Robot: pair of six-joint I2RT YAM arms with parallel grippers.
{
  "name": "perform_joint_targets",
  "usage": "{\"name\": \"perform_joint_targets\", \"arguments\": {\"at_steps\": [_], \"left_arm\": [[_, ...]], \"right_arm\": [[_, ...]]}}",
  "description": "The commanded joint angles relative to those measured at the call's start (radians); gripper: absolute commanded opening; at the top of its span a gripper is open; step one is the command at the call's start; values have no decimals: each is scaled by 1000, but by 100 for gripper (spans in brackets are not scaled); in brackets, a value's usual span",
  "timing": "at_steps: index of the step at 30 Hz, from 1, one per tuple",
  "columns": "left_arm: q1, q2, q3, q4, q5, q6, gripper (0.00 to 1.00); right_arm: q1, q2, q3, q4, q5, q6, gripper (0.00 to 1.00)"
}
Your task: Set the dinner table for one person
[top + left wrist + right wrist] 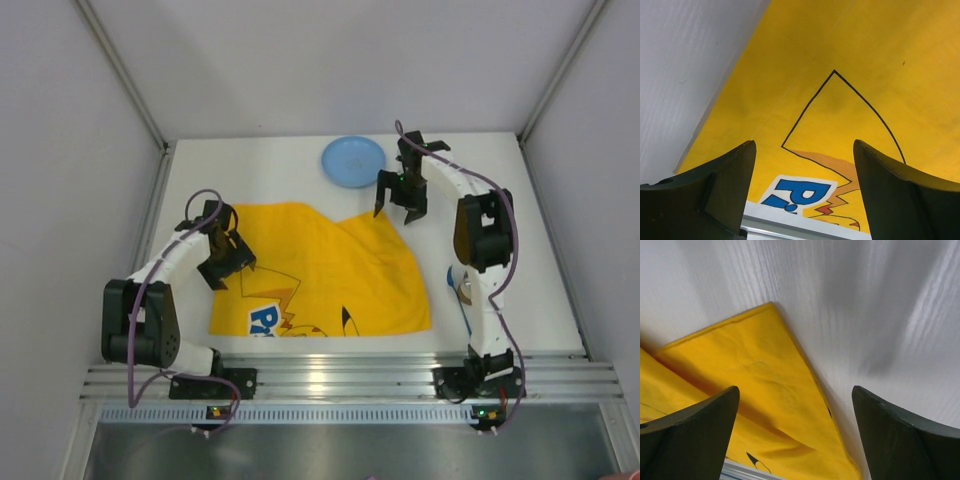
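The dinner table (505,215) is a plain white top, seen also in the left wrist view (690,60) and the right wrist view (865,300). A yellow cartoon-printed cloth (330,270) lies spread over its middle, a little rumpled at the far right corner (755,365). A light blue plate (352,161) sits at the back, beyond the cloth. My left gripper (231,266) hovers open over the cloth's left part (850,50), nothing between its fingers. My right gripper (397,211) hangs open above the cloth's far right corner, empty, just right of and nearer than the plate.
Grey walls (90,150) close in the table on the left, back and right. A small white and blue object (461,285) lies at the right, mostly hidden by the right arm. An aluminium rail (330,378) runs along the near edge.
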Motion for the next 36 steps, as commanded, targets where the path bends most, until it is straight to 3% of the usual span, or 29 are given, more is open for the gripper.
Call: {"name": "perform_joint_targets", "arguments": {"at_steps": [1, 6, 11, 12, 13, 15, 18, 26, 36], "left_arm": [[4, 22, 43, 49, -12, 30, 83], [4, 57, 25, 75, 10, 24, 82], [4, 83, 3, 101, 16, 21, 78], [4, 95, 0, 101, 16, 23, 76], [4, 103, -3, 105, 13, 24, 69], [5, 127, -7, 110, 13, 32, 62], [5, 163, 2, 102, -1, 47, 54], [7, 210, 22, 93, -58, 81, 54], [7, 235, 66, 86, -30, 93, 52]], "right_arm": [[22, 23, 18, 40, -42, 19, 93], [77, 44, -45, 93, -53, 41, 86], [128, 63, -96, 133, -64, 59, 40], [129, 65, -98, 136, -61, 64, 32], [128, 70, -98, 136, -58, 64, 16], [122, 67, -95, 133, -45, 58, 3], [91, 39, -102, 129, -21, 57, 0], [-84, -128, -167, 84, 175, 77, 0], [-98, -75, -76, 95, 107, 28, 0]]}}
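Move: The yellow cloth's far right corner lies about 3 cm to the right hand's left, 1 cm ahead and 4 cm below; the blue plate sits some 15 cm ahead and 12 cm left of this hand, the metal cup about 22 cm back and 22 cm right. The left hand hovers about 4 cm over the cloth's left part, with the printed letters some 12 cm back and 8 cm right of it and the cloth's far left corner about 20 cm straight ahead. The right hand sinks about 3.5 cm while slipping 6 cm left and 3 cm back, shuts fully on the cloth by its far right corner, then sweeps it some 13 cm to the right and a little forward, rising slightly and turning about 15 degrees clockwise, still pinching it at the end. Meanwhile the left hand comes down onto the cloth's left part, its fingers narrowing to about half open, and stays low with its fingertips on the fabric, creeping slightly forward. ##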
